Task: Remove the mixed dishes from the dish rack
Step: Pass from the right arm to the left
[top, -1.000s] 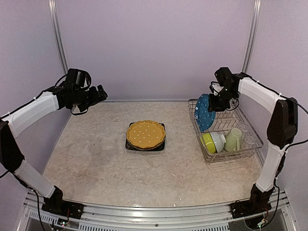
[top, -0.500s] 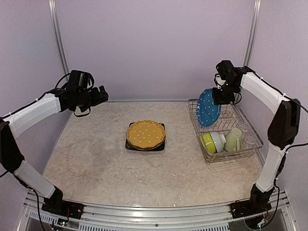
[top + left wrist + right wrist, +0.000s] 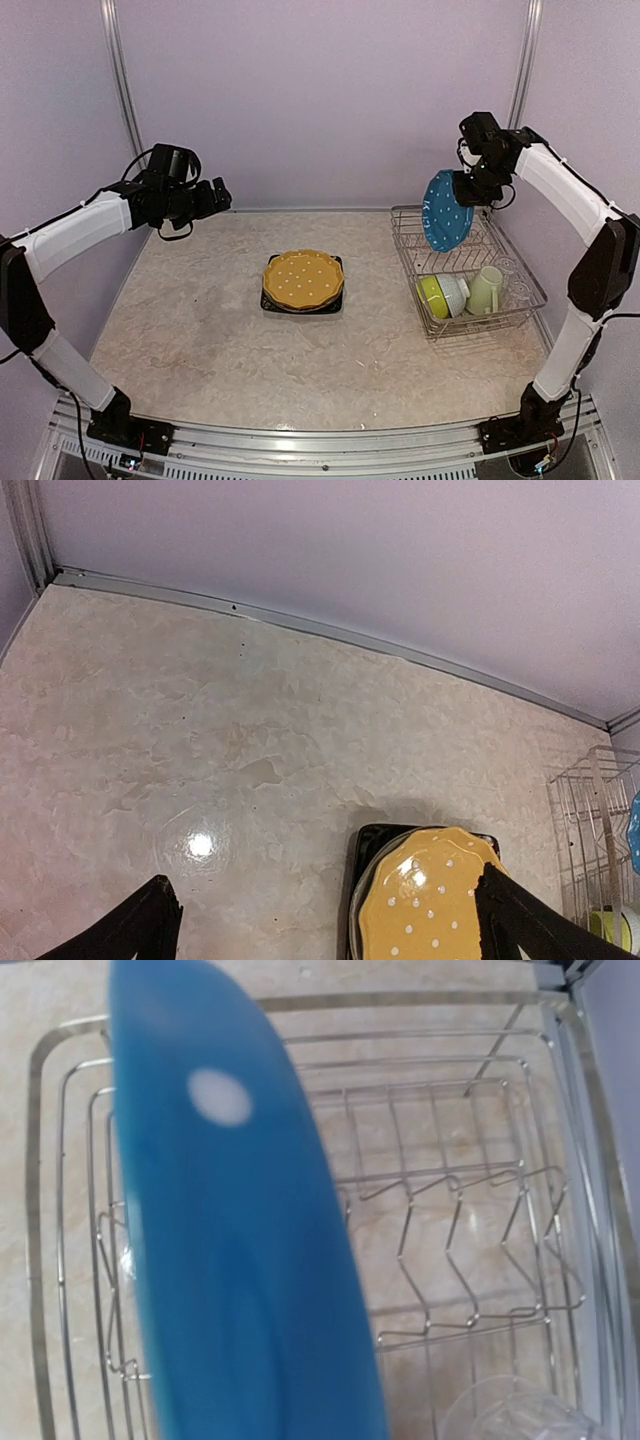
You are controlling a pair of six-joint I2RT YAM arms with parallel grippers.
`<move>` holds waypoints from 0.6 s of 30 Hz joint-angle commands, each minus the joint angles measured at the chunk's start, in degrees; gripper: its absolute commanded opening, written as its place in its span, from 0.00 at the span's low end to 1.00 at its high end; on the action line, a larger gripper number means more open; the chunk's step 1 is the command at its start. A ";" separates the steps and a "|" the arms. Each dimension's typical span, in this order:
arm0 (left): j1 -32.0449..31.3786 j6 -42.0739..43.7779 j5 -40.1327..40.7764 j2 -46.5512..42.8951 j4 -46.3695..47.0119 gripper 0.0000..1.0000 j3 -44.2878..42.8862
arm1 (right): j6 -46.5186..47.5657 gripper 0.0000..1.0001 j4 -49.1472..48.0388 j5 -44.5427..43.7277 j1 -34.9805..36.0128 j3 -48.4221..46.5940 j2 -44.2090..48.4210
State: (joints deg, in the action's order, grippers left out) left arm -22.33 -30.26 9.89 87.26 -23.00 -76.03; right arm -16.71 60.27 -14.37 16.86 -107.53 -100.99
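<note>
My right gripper (image 3: 468,188) is shut on the top edge of the blue white-dotted plate (image 3: 446,210), which hangs tilted above the back of the dish rack (image 3: 480,250). In the right wrist view the blue plate (image 3: 240,1260) fills the left half and hides my fingers. The rack's front holds a lime bowl (image 3: 440,295) and a pale green mug (image 3: 486,290). An orange plate (image 3: 303,278) lies on a black square plate (image 3: 270,300) mid-table, with a pale plate rim (image 3: 354,900) between them. My left gripper (image 3: 212,195) hangs open and empty, high at the back left.
Upright wire prongs (image 3: 450,1190) stand bare in the rack's rear half. A clear glass (image 3: 510,1415) sits in the rack's right side. The back wall rail (image 3: 300,625) runs along the table's far edge.
The right gripper has lifted the blue plate up and to the right, out of the rack's prongs. The left arm has shifted slightly to the right.
</note>
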 commanded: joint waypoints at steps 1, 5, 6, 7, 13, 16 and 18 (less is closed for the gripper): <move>0.23 3.41 -6.86 0.56 -0.49 0.99 -3.28 | 0.81 0.00 -4.46 -0.17 0.08 -3.55 5.06; 0.68 5.36 -14.77 0.54 -0.48 0.99 -4.14 | 2.11 0.00 -8.96 7.75 0.10 -1.91 7.38; 0.70 5.79 -16.06 0.37 -0.20 0.99 -4.12 | 2.27 0.00 -10.76 10.15 0.09 -0.82 8.29; 0.66 6.15 -17.53 0.21 0.11 0.99 -4.10 | 2.19 0.00 -12.67 12.44 0.05 0.40 9.20; 0.10 7.55 -24.76 -0.57 0.96 0.99 -4.97 | 1.76 0.00 -20.64 23.92 0.78 5.69 12.56; -1.23 8.73 -27.43 -0.23 0.74 0.99 -6.25 | 1.77 0.00 -23.18 27.59 2.44 7.08 12.65; -2.45 9.95 -29.09 0.26 -0.10 0.99 -7.66 | 1.85 0.00 -24.61 29.04 3.75 8.01 12.74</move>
State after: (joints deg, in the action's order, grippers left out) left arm -22.70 -23.49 -13.37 87.42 -22.85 -79.96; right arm -14.59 47.13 6.70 18.04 -100.57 -90.72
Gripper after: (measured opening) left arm 0.988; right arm 0.189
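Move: The right hand already holds the blue plate by its rim, the plate's middle about 5 cm to its left, 3 cm ahead and 7 cm lower. The open left gripper it is bound for is roughly 58 cm to its left, level with it. Some 22 cm beneath the right hand is the dish rack, centred 4 cm to its right. From the left hand the plate lies about 53 cm right and 3 cm ahead; the plate stack is 19 cm right, 5 cm back and 22 cm down. Keeping its pinch on the blue plate's rim, the right hand first climbs, then also swings left, away from the rack towards the left gripper: about 7 cm left and 6 cm up, turning counter-clockwise and tilting upward. The left hand comes to meet it, fingers wide open, some 7 cm right and a little up, turning about 25 degrees clockwise. ##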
